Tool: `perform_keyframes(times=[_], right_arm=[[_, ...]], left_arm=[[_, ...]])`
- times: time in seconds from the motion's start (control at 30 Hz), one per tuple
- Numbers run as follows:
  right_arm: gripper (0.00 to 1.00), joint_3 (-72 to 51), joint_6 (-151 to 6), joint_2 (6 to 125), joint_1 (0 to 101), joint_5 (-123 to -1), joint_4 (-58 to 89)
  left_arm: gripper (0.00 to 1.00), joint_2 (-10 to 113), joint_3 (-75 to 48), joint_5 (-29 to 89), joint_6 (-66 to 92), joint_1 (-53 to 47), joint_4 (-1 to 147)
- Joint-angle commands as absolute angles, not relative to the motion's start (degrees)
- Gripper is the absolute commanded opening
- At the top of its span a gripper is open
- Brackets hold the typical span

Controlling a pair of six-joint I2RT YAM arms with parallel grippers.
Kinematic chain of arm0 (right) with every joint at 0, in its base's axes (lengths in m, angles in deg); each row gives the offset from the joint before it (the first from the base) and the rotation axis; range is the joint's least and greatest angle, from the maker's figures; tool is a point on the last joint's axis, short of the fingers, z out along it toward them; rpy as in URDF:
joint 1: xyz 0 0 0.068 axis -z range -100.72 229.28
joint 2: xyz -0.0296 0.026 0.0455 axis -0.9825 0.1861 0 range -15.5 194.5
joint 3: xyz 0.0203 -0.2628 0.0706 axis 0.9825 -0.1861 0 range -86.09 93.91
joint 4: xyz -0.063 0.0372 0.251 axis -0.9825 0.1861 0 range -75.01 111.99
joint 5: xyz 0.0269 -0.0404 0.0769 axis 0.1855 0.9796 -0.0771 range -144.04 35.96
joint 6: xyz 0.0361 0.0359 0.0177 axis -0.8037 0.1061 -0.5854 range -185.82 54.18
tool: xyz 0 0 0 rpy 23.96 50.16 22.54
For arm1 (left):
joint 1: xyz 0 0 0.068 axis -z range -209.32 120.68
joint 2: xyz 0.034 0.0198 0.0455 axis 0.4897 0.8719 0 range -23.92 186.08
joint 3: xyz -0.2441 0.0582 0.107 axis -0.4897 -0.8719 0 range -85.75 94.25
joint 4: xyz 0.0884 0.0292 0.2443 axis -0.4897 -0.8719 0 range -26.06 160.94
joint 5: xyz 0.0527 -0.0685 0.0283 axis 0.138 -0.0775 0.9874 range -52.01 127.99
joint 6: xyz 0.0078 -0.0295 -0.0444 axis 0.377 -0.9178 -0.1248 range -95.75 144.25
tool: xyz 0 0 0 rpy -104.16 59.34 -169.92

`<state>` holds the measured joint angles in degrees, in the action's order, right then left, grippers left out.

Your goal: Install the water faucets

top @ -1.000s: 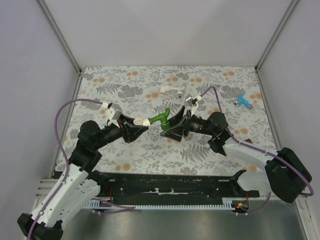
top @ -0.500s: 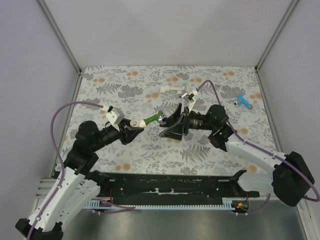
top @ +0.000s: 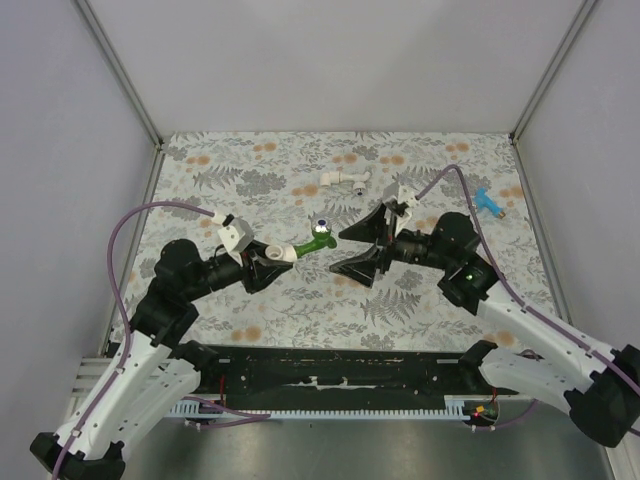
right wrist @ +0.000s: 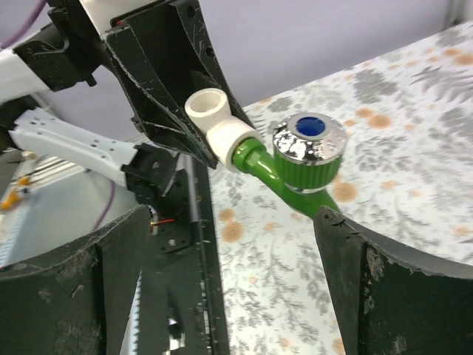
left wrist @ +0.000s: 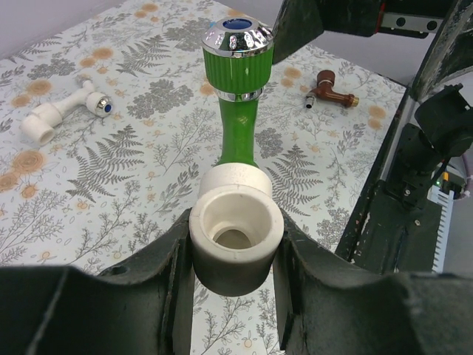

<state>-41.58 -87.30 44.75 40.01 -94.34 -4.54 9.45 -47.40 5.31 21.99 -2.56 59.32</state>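
Note:
A bright green faucet (top: pixel 308 243) with a chrome cap sticks out of a short white elbow fitting (top: pixel 283 252). My left gripper (top: pixel 272 258) is shut on that elbow (left wrist: pixel 236 240) and holds it above the table, with the green faucet (left wrist: pixel 238 111) pointing away from it. My right gripper (top: pixel 352 250) stands wide open just right of the faucet and does not touch it. In the right wrist view the green faucet (right wrist: pixel 295 174) and the elbow (right wrist: pixel 214 122) lie beyond the open right gripper (right wrist: pixel 229 288). A blue faucet (top: pixel 488 201) lies at the far right, and a reddish-brown one (left wrist: pixel 331 81) lies on the table.
A white tap with a pipe end (top: pixel 340 180) lies on the floral table cover (top: pixel 250 170) behind the grippers. Metal frame posts (top: pixel 120 70) rise at the back corners. A black rail (top: pixel 330 375) runs along the near edge.
My right gripper has risen a little beside the green faucet. The left gripper keeps its hold on the elbow, and the faucet has turned slightly.

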Motion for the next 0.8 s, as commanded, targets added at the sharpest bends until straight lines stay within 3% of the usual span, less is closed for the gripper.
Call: perform_keyframes(times=[0.0, 0.2, 0.43, 0.5, 0.77], right_arm=[[0.98, -45.5, -73.4, 36.9, 39.9, -85.1, -0.9], [0.98, -43.2, -67.7, 39.3, 39.8, -91.6, 3.4], [0.84, -39.7, -73.1, 45.9, 39.8, -100.6, -2.1], [0.74, -39.4, -76.4, 47.1, 39.8, -102.1, -5.1], [0.1, -37.8, -93.7, 51.6, 39.9, -102.5, -7.1]], left_arm=[[0.02, 8.8, -45.1, 0.7, 22.7, -2.3, 63.2], [0.02, 9.4, -46.2, -8.0, 19.8, -2.3, 68.3], [0.02, 10.4, -46.7, -12.4, 18.4, -2.3, 70.6], [0.02, 10.8, -46.7, -12.6, 18.5, -2.3, 70.6], [0.02, 9.8, -45.4, -9.6, 23.4, -2.3, 65.5]])
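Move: The green valve, joined to the white elbow in the left fingers, hangs about 5 cm to the left of the open right hand, 4 cm ahead of it and some 3 cm lower; from the left hand it lies 12 cm to the right, 5 cm ahead, about level. Its chrome knob is roughly 6 cm left, 4 cm ahead and 1 cm above the right hand. The white elbow is about 15 cm left of that hand, 1 cm ahead and 3 cm lower. The green valve is carried to the right hand: the left, still pinching the white elbow, draws back about 3.5 cm, with some right and up, turning roughly 15 degrees clockwise. The wide-open right hand first backs off to the right, then comes down about 4.5 cm and left, turns counter-clockwise, and closes on the green body below the knob while edging back and slightly up. ##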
